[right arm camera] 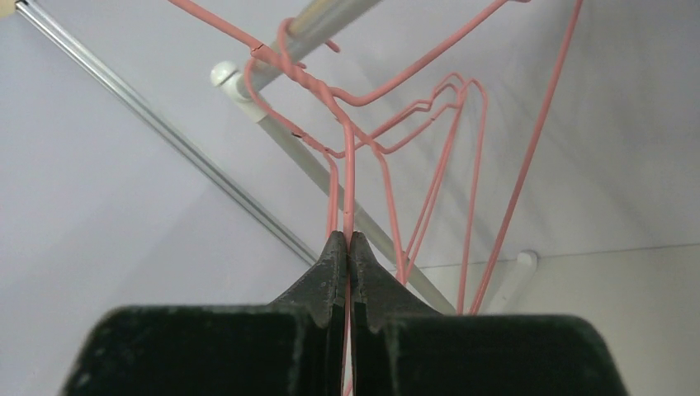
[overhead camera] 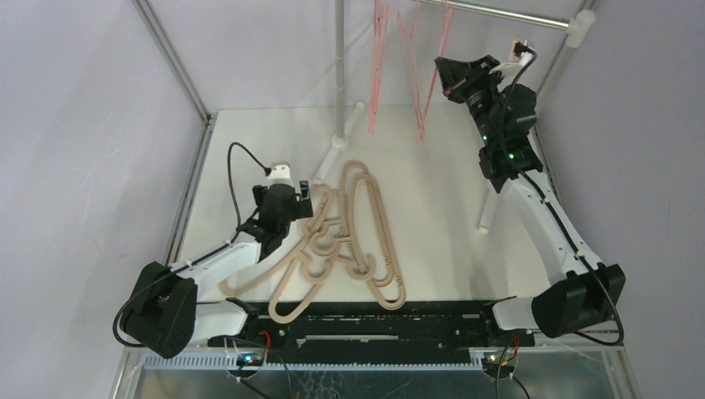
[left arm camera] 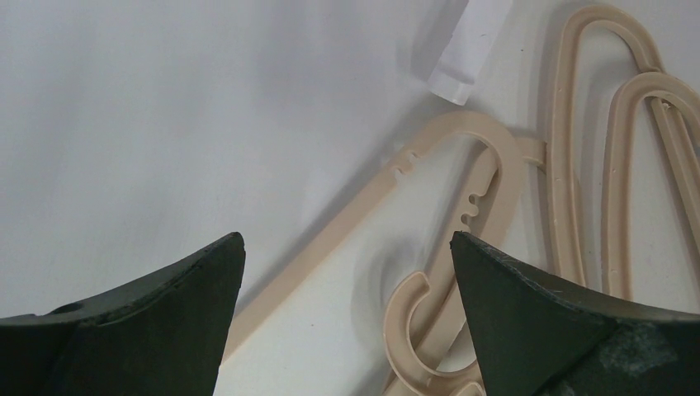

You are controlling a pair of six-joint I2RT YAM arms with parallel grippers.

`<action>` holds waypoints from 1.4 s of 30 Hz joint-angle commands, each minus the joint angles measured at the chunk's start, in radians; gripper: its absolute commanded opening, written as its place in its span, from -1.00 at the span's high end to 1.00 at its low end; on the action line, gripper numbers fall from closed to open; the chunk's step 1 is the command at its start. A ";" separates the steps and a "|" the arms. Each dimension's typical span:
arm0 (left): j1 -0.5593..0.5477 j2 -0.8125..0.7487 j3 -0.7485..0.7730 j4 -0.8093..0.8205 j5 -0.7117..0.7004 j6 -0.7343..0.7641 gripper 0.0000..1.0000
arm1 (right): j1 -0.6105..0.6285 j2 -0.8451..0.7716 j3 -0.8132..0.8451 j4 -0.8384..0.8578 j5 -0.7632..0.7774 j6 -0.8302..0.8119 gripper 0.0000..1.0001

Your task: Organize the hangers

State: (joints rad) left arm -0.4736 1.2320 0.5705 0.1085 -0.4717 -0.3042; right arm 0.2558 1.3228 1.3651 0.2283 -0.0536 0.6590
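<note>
Several beige hangers [overhead camera: 349,237] lie tangled in a pile on the white table [overhead camera: 441,199]. My left gripper [overhead camera: 304,203] hovers open at the pile's left edge. In the left wrist view its jaws [left arm camera: 347,241] stand wide apart with nothing between them; one beige hook [left arm camera: 413,330] lies close to the right finger [left arm camera: 528,313], and a beige hanger arm [left arm camera: 479,161] lies beyond. Pink wire hangers [overhead camera: 378,66] hang from the rack's rod [overhead camera: 499,12]. My right gripper [overhead camera: 443,76] is raised to them and shut on one pink wire hanger [right arm camera: 349,177], whose hook [right arm camera: 281,49] is over the rod [right arm camera: 330,18].
The silver-white rack has an upright pole [overhead camera: 339,66], white feet on the table [overhead camera: 332,154] and a leg at the right [overhead camera: 486,212]. A white rack foot [left arm camera: 466,49] shows ahead of the left gripper. Grey walls and frame bars [overhead camera: 170,58] enclose the table.
</note>
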 commanded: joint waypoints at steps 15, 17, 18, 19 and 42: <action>-0.004 -0.021 0.039 0.014 -0.043 0.020 -0.99 | -0.044 0.179 0.202 -0.059 -0.083 0.108 1.00; -0.003 -0.026 0.036 0.015 -0.046 0.020 -0.99 | -0.038 0.211 0.238 -0.094 -0.092 0.107 1.00; -0.004 -0.029 0.036 0.016 -0.046 0.020 -0.99 | -0.033 0.226 0.253 -0.110 -0.094 0.107 1.00; -0.004 -0.031 0.034 0.016 -0.048 0.020 -0.99 | -0.030 0.240 0.262 -0.117 -0.095 0.108 1.00; -0.004 -0.066 0.025 0.008 -0.060 0.024 -0.99 | 0.057 0.487 0.484 -0.236 -0.150 0.090 1.00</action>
State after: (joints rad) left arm -0.4736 1.2076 0.5705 0.1017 -0.5064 -0.2958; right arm 0.2916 1.7790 1.7832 0.0399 -0.1761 0.7666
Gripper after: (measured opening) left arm 0.996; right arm 0.006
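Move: The shut right gripper already holds the pink hanger by its wire just below the neck. The rail stretch it is taken to lies about 8 cm ahead and some 12 cm above, roughly level sideways. Of the hung pink hangers, the nearest is about 5 cm left and 6 ahead, the far pair some 11 cm left and 8 ahead, both slightly lower. From the idle left gripper, that rail stretch is about 16 cm ahead, 35 right and 49 above. Carry the held hanger forward about 10 cm with the right gripper, sinking some 6 cm on the way with a short lift between two dips, to bring its hook down onto the rail. From midway, draw it about 7 cm left along the rail towards the hung hangers, tipping the fingers down 15 degrees and turning them counter-clockwise about 10. Keep the wire pinched. ##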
